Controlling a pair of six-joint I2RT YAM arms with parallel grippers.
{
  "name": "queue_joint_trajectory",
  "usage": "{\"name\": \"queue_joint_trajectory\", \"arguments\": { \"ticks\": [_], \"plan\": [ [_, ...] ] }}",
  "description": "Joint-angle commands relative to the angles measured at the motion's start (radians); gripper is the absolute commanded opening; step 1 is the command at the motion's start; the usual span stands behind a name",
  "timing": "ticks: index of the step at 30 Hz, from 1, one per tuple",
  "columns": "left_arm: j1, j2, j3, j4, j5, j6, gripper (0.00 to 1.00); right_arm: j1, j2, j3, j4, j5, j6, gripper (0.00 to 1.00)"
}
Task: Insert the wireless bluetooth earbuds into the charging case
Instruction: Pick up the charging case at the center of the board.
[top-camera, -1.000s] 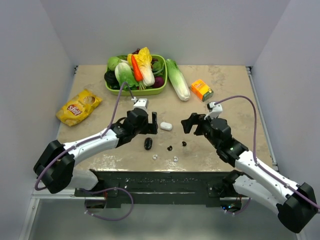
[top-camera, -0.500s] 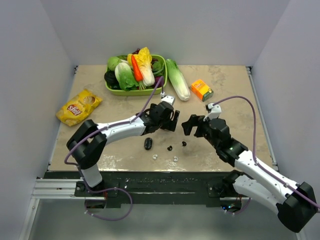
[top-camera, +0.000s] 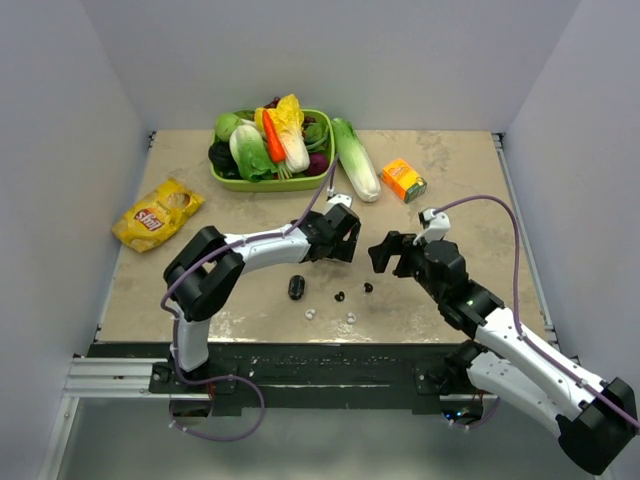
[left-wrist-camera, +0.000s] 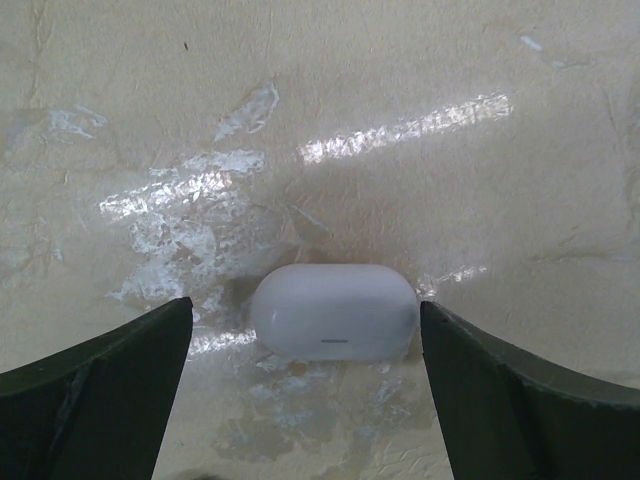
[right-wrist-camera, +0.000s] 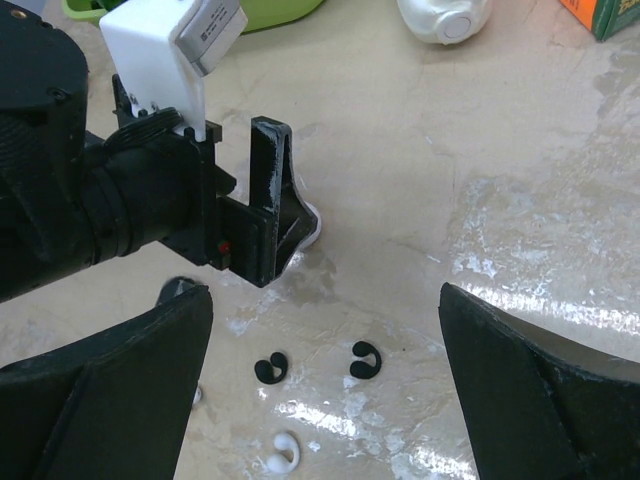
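A white charging case (left-wrist-camera: 334, 311) lies shut on the table, between the fingers of my open left gripper (left-wrist-camera: 306, 305) and touching neither. In the top view the left gripper (top-camera: 335, 240) covers it; in the right wrist view only an edge of the white case (right-wrist-camera: 314, 226) peeks out. A black charging case (top-camera: 296, 287) lies to the near left. Two black earbuds (right-wrist-camera: 271, 368) (right-wrist-camera: 364, 361) and a white earbud (right-wrist-camera: 282, 453) lie loose below my open right gripper (right-wrist-camera: 325, 300), which hovers empty. In the top view both white earbuds (top-camera: 310, 313) (top-camera: 351, 317) show, and the right gripper (top-camera: 388, 252) faces the left one.
A green tray (top-camera: 322, 176) of vegetables stands at the back. A napa cabbage (top-camera: 355, 160) and an orange box (top-camera: 404, 180) lie to its right. A yellow chip bag (top-camera: 158, 213) is at the far left.
My left arm has swung right, from beside the black case to over the white case, which it now straddles. The right arm has shifted only slightly.
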Motion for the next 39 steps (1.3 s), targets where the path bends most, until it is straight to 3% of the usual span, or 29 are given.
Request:
{"name": "queue_joint_trajectory", "arguments": {
  "ticks": [1, 24, 28, 33, 36, 37, 39],
  "plan": [
    [0.003, 0.017, 0.035, -0.015, -0.018, -0.042, 1.00, 0.002, -0.012, 0.033, -0.025, 0.019, 0.021, 0.98],
    [-0.011, 0.073, 0.012, 0.013, 0.008, -0.069, 0.92, 0.004, -0.029, -0.001, -0.025, 0.019, 0.033, 0.98],
    [-0.011, 0.079, 0.014, 0.010, 0.007, -0.058, 0.81, 0.002, -0.043, -0.009, -0.032, 0.022, 0.036, 0.98],
    [-0.011, 0.080, 0.009, 0.007, 0.008, -0.052, 0.75, 0.002, -0.052, -0.016, -0.041, 0.025, 0.039, 0.98],
    [-0.011, 0.071, -0.003, 0.013, 0.007, -0.049, 0.64, 0.002, -0.058, -0.016, -0.042, 0.025, 0.041, 0.98],
    [-0.013, 0.063, -0.011, 0.028, 0.007, -0.047, 0.53, 0.002, -0.057, -0.016, -0.042, 0.025, 0.044, 0.98],
    [-0.013, 0.010, -0.064, 0.104, 0.007, -0.035, 0.44, 0.004, -0.060, -0.009, -0.044, 0.021, 0.044, 0.98]
  ]
}}
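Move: The white charging case lies just below the left hand between its open fingers, about 3 cm down, 1 cm right, and level fore-and-aft. A black earbud sits some 10 cm back and 3 cm right of that hand, another 8 cm back and 9 cm right; a black oval object is 8 cm back and 7 cm left. From the right hand, the charging case is roughly 8 cm ahead, 12 cm left and 16 cm below. The left hand sinks about 2.5 cm around the charging case, then closes its wide-open fingers to pinch both ends. ##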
